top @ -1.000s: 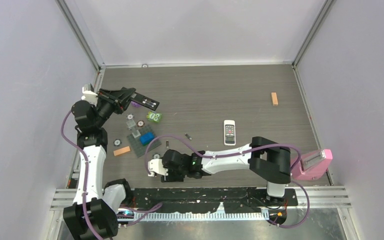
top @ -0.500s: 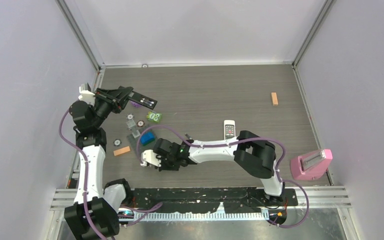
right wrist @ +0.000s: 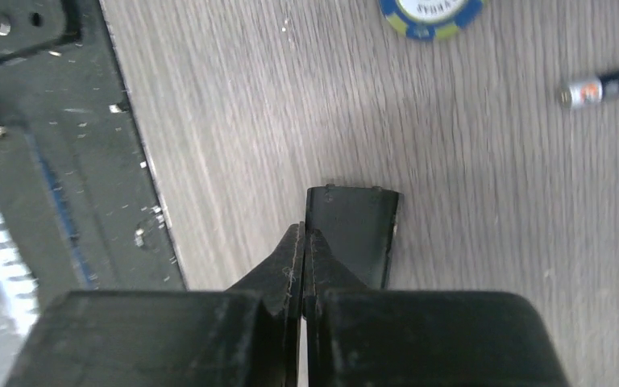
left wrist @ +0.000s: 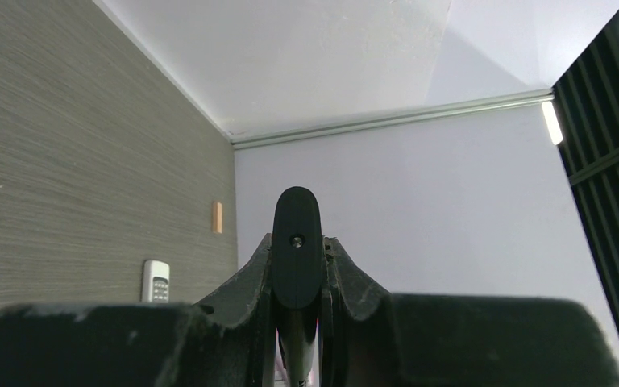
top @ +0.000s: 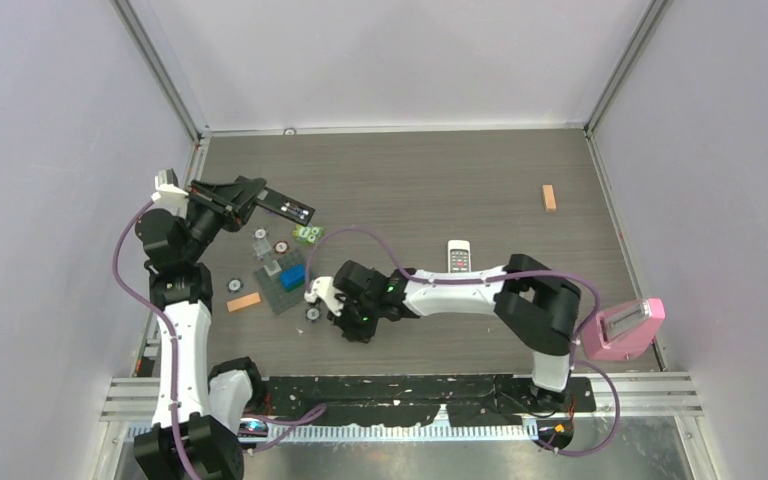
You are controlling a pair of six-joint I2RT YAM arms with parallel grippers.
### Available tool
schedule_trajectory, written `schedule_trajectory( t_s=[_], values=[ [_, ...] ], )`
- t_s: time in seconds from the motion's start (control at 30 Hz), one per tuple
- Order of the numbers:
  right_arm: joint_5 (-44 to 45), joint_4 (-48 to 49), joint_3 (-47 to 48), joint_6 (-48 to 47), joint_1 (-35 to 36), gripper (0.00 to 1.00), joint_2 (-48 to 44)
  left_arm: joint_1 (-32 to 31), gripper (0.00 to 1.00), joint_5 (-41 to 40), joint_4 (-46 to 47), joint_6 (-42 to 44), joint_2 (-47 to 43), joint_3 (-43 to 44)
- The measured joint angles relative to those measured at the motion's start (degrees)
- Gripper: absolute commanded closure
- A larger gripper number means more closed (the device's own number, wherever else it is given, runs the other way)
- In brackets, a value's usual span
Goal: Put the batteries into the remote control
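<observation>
My left gripper [top: 248, 196] is shut on a black remote control [top: 288, 207] and holds it above the table's back left. In the left wrist view the remote's rounded end [left wrist: 296, 242] sticks out between the fingers. My right gripper [top: 352, 328] hangs low over the front middle of the table with its jaws pressed together. A flat black rectangular piece [right wrist: 355, 234] lies just past the tips; I cannot tell whether it is pinched. One slim battery [right wrist: 604, 85] lies on the wood ahead and to the right. A white remote [top: 459, 258] rests flat beside the right arm.
A grey baseplate [top: 282, 292] with a blue brick, a green block [top: 309, 234], an orange block [top: 244, 301] and round chips [top: 313, 313] crowd the left middle. A wooden block [top: 549, 197] lies back right. A pink holder [top: 623, 330] stands at the right edge. The black front rail [right wrist: 48, 161] is close.
My right gripper has closed and has turned while staying in nearly the same place. The left arm has barely moved, still holding the black remote.
</observation>
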Motion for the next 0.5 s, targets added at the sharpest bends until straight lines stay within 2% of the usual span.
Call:
schedule_trajectory(
  t_s=[0.13,0.33,0.5],
  values=[
    [-3.3,4.0,-6.6,9.5,-3.1,0.95,-7.4,0.0,1.00,0.0,-2.5,2.6,-1.7,-0.3],
    [-8.4,14.9,-17.6,24.7,-8.5,0.95,-19.8,-0.5,1.00,1.2,-4.8,7.3,-3.4,-0.5],
    [-13.4,23.2,-23.8,38.2,-12.7,0.95,-25.6,-5.3,1.00,1.6,-6.6,12.4,-5.6,-0.5]
  ],
)
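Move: The remote's open battery bay, held in the left hand, lies about 15 cm ahead of the right hand, 8 cm to its left and roughly 30 cm above. On the table 2 cm below the right hand, a poker chip lies some 6 cm ahead and 8 cm left, and a loose battery about 11 cm ahead and 3 cm left. From the left hand, the battery cover is 18 cm back, 12 cm right and 31 cm below. Upward and somewhat to the right, about 11 cm in all, the right hand carries the pinched battery cover nearer the remote, its fingers swinging up from steeply down towards level, still pointing left, as the wrist turns clockwise. The left hand keeps its hold on the remote, coming right and back some 5 cm and rolling slightly so the remote's free end dips. ##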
